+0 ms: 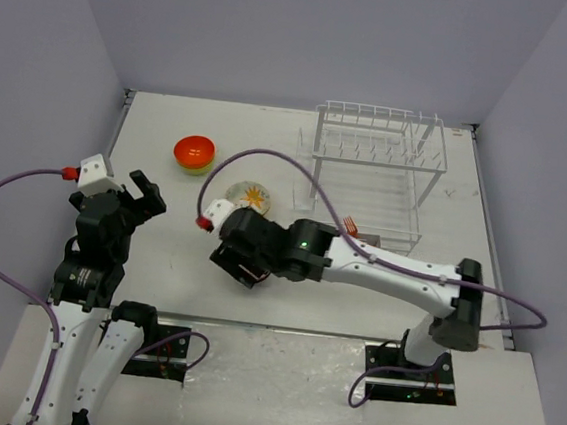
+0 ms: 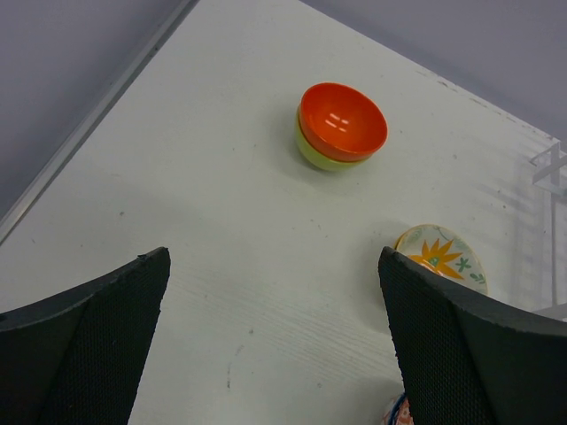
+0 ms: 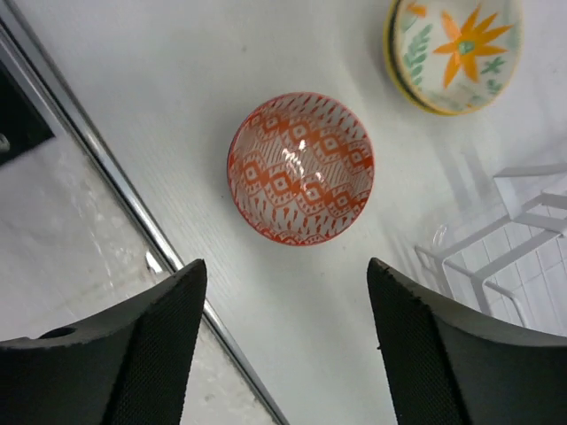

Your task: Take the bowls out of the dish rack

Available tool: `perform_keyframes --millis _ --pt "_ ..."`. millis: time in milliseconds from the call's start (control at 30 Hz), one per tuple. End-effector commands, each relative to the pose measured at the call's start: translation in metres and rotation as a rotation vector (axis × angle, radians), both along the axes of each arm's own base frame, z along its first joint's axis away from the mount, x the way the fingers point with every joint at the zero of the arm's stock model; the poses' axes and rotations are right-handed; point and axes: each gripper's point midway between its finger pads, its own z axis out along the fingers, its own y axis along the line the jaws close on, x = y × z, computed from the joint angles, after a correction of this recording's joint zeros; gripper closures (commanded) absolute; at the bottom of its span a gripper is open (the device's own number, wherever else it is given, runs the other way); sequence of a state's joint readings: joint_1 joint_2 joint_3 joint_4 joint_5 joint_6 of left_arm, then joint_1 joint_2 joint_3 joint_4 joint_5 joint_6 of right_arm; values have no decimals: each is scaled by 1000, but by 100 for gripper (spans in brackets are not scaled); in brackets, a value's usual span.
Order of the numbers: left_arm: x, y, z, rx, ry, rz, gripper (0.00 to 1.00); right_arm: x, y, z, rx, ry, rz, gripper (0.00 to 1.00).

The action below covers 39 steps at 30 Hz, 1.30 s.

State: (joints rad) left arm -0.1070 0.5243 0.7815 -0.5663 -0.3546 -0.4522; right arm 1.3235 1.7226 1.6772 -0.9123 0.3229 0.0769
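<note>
The white wire dish rack [image 1: 373, 171] stands at the back right, and I see no bowl on its tiers. An orange bowl [image 1: 195, 150] sits nested in a lime-green bowl [image 2: 312, 156] at the back left. A pale yellow bowl with an orange flower [image 1: 248, 195] rests mid-table. In the right wrist view a red-pink patterned bowl [image 3: 301, 168] sits upright on the table just beyond my right gripper [image 3: 288, 274], which is open and apart from it. My left gripper [image 2: 275, 266] hovers wide open over bare table at the left, holding nothing.
An orange utensil [image 1: 351, 224] sticks up by the rack's front left corner. The table's metal front edge [image 3: 106, 168] runs close to the red-pink bowl. A rack leg [image 3: 483, 266] lies to the right of my right gripper. Grey walls enclose the table.
</note>
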Motion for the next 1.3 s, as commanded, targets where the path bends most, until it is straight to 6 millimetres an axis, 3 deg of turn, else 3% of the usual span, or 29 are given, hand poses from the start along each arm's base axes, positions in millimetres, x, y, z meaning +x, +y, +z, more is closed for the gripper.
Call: perform_keyframes --millis 0,33,67,100,133,167,200,267,300,400,467,567,700,733,833,967,1267 --pt "2 3 13 8 -38 14 0 39 -28 66 325 -55 -203 24" --pt "3 3 12 15 -36 13 0 48 -43 74 385 -65 -254 21" --pt "5 4 13 25 -37 13 0 71 -65 66 449 -74 -355 11" --pt "9 6 9 32 -14 21 0 73 -95 100 583 -111 -404 8" --pt "10 8 10 40 -4 33 0 91 -125 94 621 -149 -532 1" --pt "11 10 9 45 6 39 0 95 -147 101 657 -191 -596 1" --pt "14 12 5 51 25 47 0 89 -175 126 741 -246 -649 1" --pt "15 14 3 61 43 55 0 87 -212 129 749 -323 -746 1" --pt "17 13 -1 62 55 49 0 77 -231 142 799 -351 -760 1" --pt "31 -6 -15 60 100 -69 0 64 -260 142 788 -380 -797 1" --pt "34 -9 -25 60 172 -81 0 53 -282 135 788 -386 -847 1" --pt "30 -7 -24 71 212 -71 0 41 -306 120 775 -375 -916 1" --pt "18 -3 -3 79 128 -39 0 28 -332 94 724 -345 -1033 1" --pt "14 7 -1 98 117 15 0 26 -344 86 685 -360 -1074 1" --pt "6 10 5 100 60 42 0 19 -362 80 669 -389 -1117 1" --pt "6 9 6 89 26 38 0 14 -362 81 749 -376 -1094 1" --pt "19 -8 -20 65 107 -43 0 24 -358 74 844 -427 -1100 1"
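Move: The red-patterned bowl just set down lies about 5 cm ahead of the right gripper, some 2 cm to its left and 14 cm below. The flower bowl stack is about 19 cm ahead and 4 cm left; the cutlery holder is some 9 cm ahead and 25 cm right, with the dish rack about 23 cm ahead and 27 cm right. From the left gripper the patterned bowl is some 23 cm right, 4 cm back and 19 cm below. Swing the empty right gripper about 36 cm right, away from the patterned bowl and past the cutlery holder, bowing forward and climbing some 15 cm before drawing back and sinking about 9. Finish opening its fingers and turn them from steeply down to forward, nearly level. Let the open left gripper dip forward and down, return, then start sinking again. ##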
